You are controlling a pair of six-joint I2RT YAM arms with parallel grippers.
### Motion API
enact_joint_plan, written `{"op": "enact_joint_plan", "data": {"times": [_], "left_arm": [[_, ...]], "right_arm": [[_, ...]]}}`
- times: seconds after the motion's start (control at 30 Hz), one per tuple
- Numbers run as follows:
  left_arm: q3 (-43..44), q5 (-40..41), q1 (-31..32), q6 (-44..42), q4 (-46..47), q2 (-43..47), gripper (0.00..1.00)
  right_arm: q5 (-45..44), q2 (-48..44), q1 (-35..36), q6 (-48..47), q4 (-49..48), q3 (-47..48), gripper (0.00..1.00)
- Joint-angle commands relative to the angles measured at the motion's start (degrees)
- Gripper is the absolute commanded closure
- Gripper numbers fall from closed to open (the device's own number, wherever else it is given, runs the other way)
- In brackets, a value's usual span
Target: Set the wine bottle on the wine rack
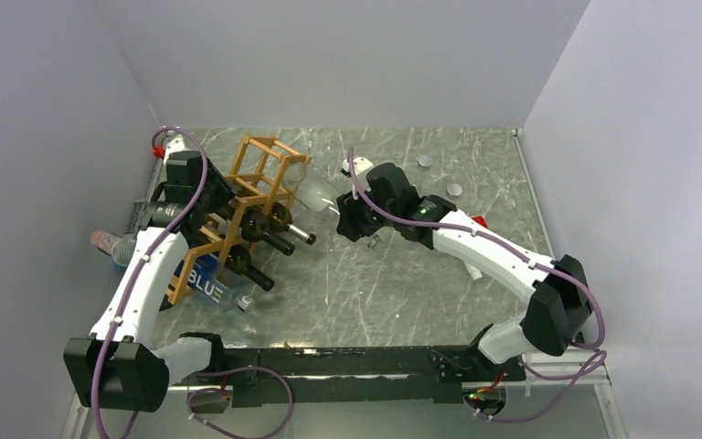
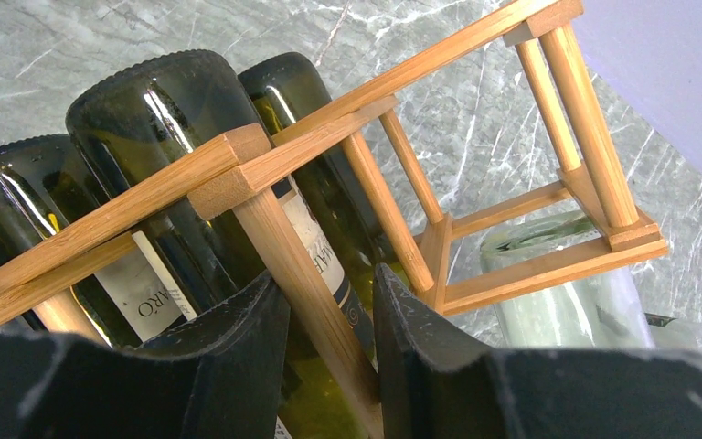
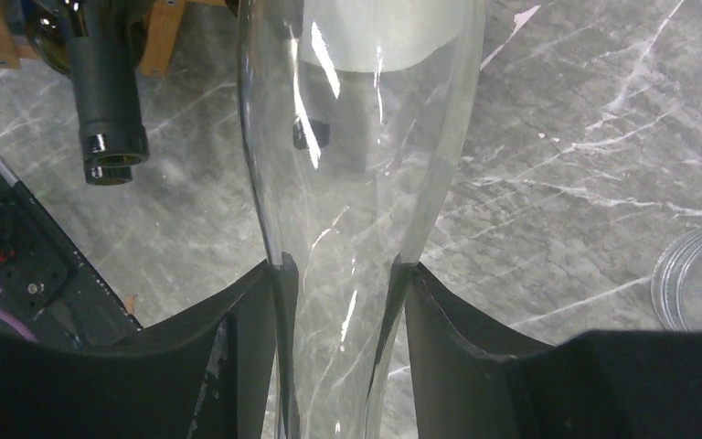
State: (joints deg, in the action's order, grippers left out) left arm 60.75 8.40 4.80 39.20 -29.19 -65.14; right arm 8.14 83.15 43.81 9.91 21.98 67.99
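Note:
The wine rack (image 1: 258, 179), a light wooden open frame, stands at the back left with dark green bottles (image 1: 272, 230) lying in its lower cells. My left gripper (image 1: 219, 203) is shut on one of the rack's upright sticks (image 2: 311, 293), which shows between the black fingers (image 2: 238, 338) in the left wrist view. The wine bottle (image 1: 316, 195) is clear glass. Its base lies at the rack's open end cell (image 2: 558, 302). My right gripper (image 3: 343, 270) is shut on its neck (image 3: 356, 137), right of the rack (image 1: 347, 218).
Three dark bottle bases (image 2: 174, 119) fill the rack cells near my left fingers. A clear container with a blue label (image 1: 207, 282) lies in the rack's front end cell. Two grey discs (image 1: 455, 188) and a red object (image 1: 478, 220) sit behind my right arm. A clear ring (image 3: 695, 274) lies on the marble.

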Motion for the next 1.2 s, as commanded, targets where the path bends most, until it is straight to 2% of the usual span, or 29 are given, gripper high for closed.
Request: {"op": "enact_joint_plan", "data": {"times": [0.0, 0.2, 0.37, 0.5, 0.7, 0.83, 1.17], "left_arm": [[1.1, 0.6, -0.4, -4.1, -1.2, 1.1, 0.69], [0.4, -0.4, -0.4, -5.5, -0.1, 1.2, 0.81], [0.1, -0.8, -0.4, -6.8, -0.4, 1.3, 0.99], [-0.4, -2.2, -0.4, -8.2, -0.2, 1.9, 0.99], [-0.8, -5.4, -0.4, -10.2, 0.4, 2.6, 0.99], [-1.0, -7.2, -0.4, -12.1, 0.9, 2.7, 0.99], [-1.8, -7.9, -0.4, -14.6, 1.0, 3.7, 0.99]], "right_arm": [[2.7, -1.6, -0.3, -1.6, -16.9, 7.0, 1.00], [5.4, 0.2, -0.3, -2.4, -19.5, 5.7, 1.00], [8.6, 0.7, -0.4, -2.3, -25.2, 3.1, 1.00], [12.3, 1.3, -1.2, -1.0, -31.4, 0.9, 1.00], [17.5, 4.8, -3.3, -0.9, -35.0, 1.5, 1.00], [23.9, 6.4, -5.9, 1.5, -39.1, 0.4, 1.00], [37.5, 10.6, -12.1, 16.3, -51.7, -2.2, 1.00]]}}
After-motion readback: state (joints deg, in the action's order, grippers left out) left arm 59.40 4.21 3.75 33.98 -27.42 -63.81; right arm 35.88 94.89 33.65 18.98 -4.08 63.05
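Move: The right hand holds the clear bottle by its neck, base outward; the rack's empty far compartment is about 15 cm to its left, 9 cm ahead and 9 cm lower. The silver-necked wine bottle lies some 14 cm left, 1 cm back and 12 cm below, with the middle wine bottle about 4 cm farther left of it and 1 cm nearer the base. From the left hand, gripping a rack post, that compartment is roughly 9 cm right, 4 cm ahead and 9 cm below. Leftward first, then forward as well, with a slight sinking, the right hand carries the clear bottle about 5 cm, base first, into the rack's far compartment. Mostly late on, the wrist rolls some 25 degrees, left side up, levelling the bottle as its base swings up; its grip on the neck stays. The left hand stays almost in place with its hold on the rack post, turning about 5 degrees clockwise at the end. ##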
